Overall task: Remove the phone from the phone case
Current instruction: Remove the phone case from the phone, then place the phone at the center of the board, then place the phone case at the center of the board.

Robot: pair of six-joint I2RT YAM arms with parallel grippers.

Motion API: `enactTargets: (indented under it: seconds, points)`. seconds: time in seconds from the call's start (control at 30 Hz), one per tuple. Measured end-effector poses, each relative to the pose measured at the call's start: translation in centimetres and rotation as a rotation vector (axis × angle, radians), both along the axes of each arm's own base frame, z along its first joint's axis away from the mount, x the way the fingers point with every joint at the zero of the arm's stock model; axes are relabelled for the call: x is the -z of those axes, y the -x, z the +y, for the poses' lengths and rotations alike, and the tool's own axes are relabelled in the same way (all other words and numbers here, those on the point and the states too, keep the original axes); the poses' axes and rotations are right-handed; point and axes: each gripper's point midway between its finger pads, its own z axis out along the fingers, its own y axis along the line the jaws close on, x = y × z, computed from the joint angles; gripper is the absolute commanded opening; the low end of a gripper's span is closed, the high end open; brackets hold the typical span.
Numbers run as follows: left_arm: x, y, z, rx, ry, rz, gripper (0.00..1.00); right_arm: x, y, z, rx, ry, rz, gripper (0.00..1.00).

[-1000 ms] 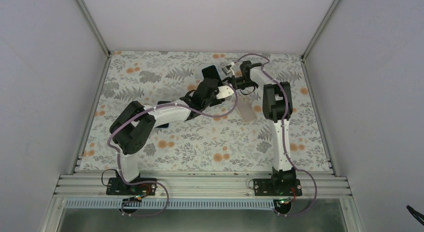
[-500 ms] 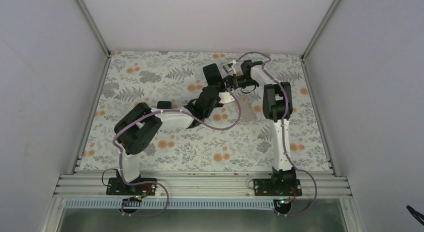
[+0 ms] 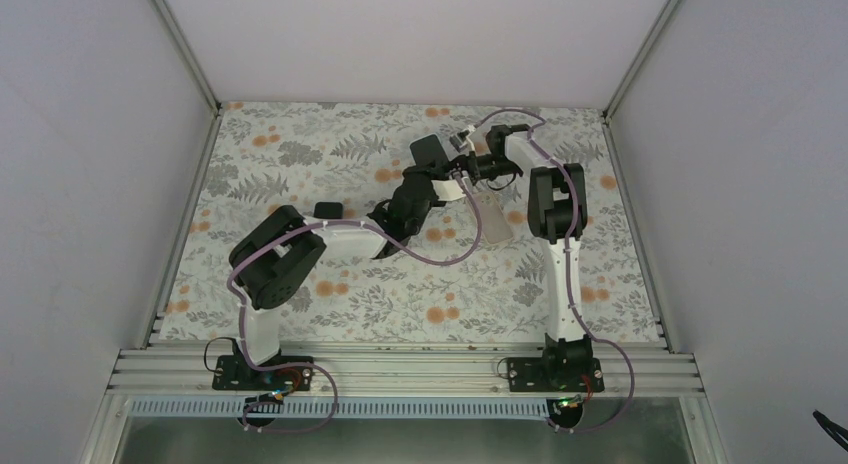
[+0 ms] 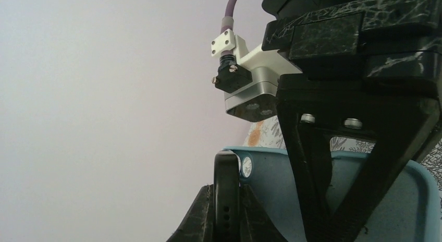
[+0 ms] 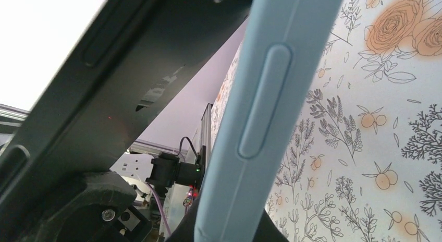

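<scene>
My left gripper [image 3: 424,176] is shut on the black phone [image 3: 428,152] and holds it on edge above the far middle of the table. In the left wrist view the phone [image 4: 226,200] stands between my fingers [image 4: 206,216], with the light blue case [image 4: 271,190] right behind it. My right gripper [image 3: 466,170] is shut on the case [image 3: 487,216]. In the right wrist view the case [image 5: 271,96] rises from my fingers, its side button showing, and the phone [image 5: 130,59] slants apart from it at the upper left.
The floral tablecloth [image 3: 330,284] covers the table, with white walls [image 3: 100,184] on three sides. A small black object [image 3: 325,208] lies left of the left forearm. The two grippers are close together at the far middle.
The left wrist has drawn back toward the near side and turned, and the phone has shifted slightly right and nearer. The right gripper has hardly moved.
</scene>
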Motion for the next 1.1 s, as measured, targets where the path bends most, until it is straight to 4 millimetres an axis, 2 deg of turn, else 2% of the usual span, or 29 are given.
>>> enactTargets:
  seconds: [0.27,0.4,0.6,0.7,0.8,0.87,0.97,1.1]
  points:
    - [-0.3,0.6,0.1,0.021,0.006,0.020,0.02,0.1,0.3,0.0,-0.002,0.002,0.013,0.04]
    - [-1.1,1.3,0.6,0.031,0.004,0.047,0.02,0.1,0.2,-0.3,0.003,0.003,0.018,0.04]
    - [-3.8,4.3,1.9,0.082,-0.001,0.102,0.02,0.1,-0.6,-1.1,0.029,-0.010,0.008,0.04]
    - [-4.0,6.0,3.3,0.088,-0.028,0.126,0.02,1.3,-1.9,-2.6,0.070,-0.001,0.010,0.04]
    - [-2.3,7.7,5.4,0.083,-0.071,0.142,0.02,3.9,-2.8,-4.0,0.109,0.084,0.024,0.04]
    - [-0.6,8.5,6.6,0.077,-0.114,0.164,0.02,4.6,-3.6,-4.9,0.133,0.133,0.007,0.03]
    - [2.0,9.6,8.0,0.071,-0.177,0.206,0.02,4.7,-5.4,-5.4,0.160,0.217,-0.065,0.03]
    - [3.9,10.5,8.9,0.079,-0.217,0.219,0.02,3.5,-8.4,-6.2,0.206,0.336,-0.212,0.03]
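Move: The left hand, already pinching the freed phone at its near end, has the earlier bare phone some 23 cm to its left, 6 cm nearer the base and about 18 cm below. The blue case's middle is only about 2 cm ahead, 2 cm right and 5 cm below. From the right hand, which grips that case's edge, the held phone sits about 4 cm ahead, 3 cm left and 6 cm above; the beige case lies 13 cm right, 3 cm back and 12 cm down. Back and up at first, after a slow start, the left hand draws the phone off the case, then sweeps left and down towards the bare phone, some 10 cm back and 9 cm left overall. The right hand holds nearly still for the first half, then carries the blue case right, down and mainly forward about 8 cm, its left-pointing fingers tipping down some 20 degrees. Both grips stay shut. ##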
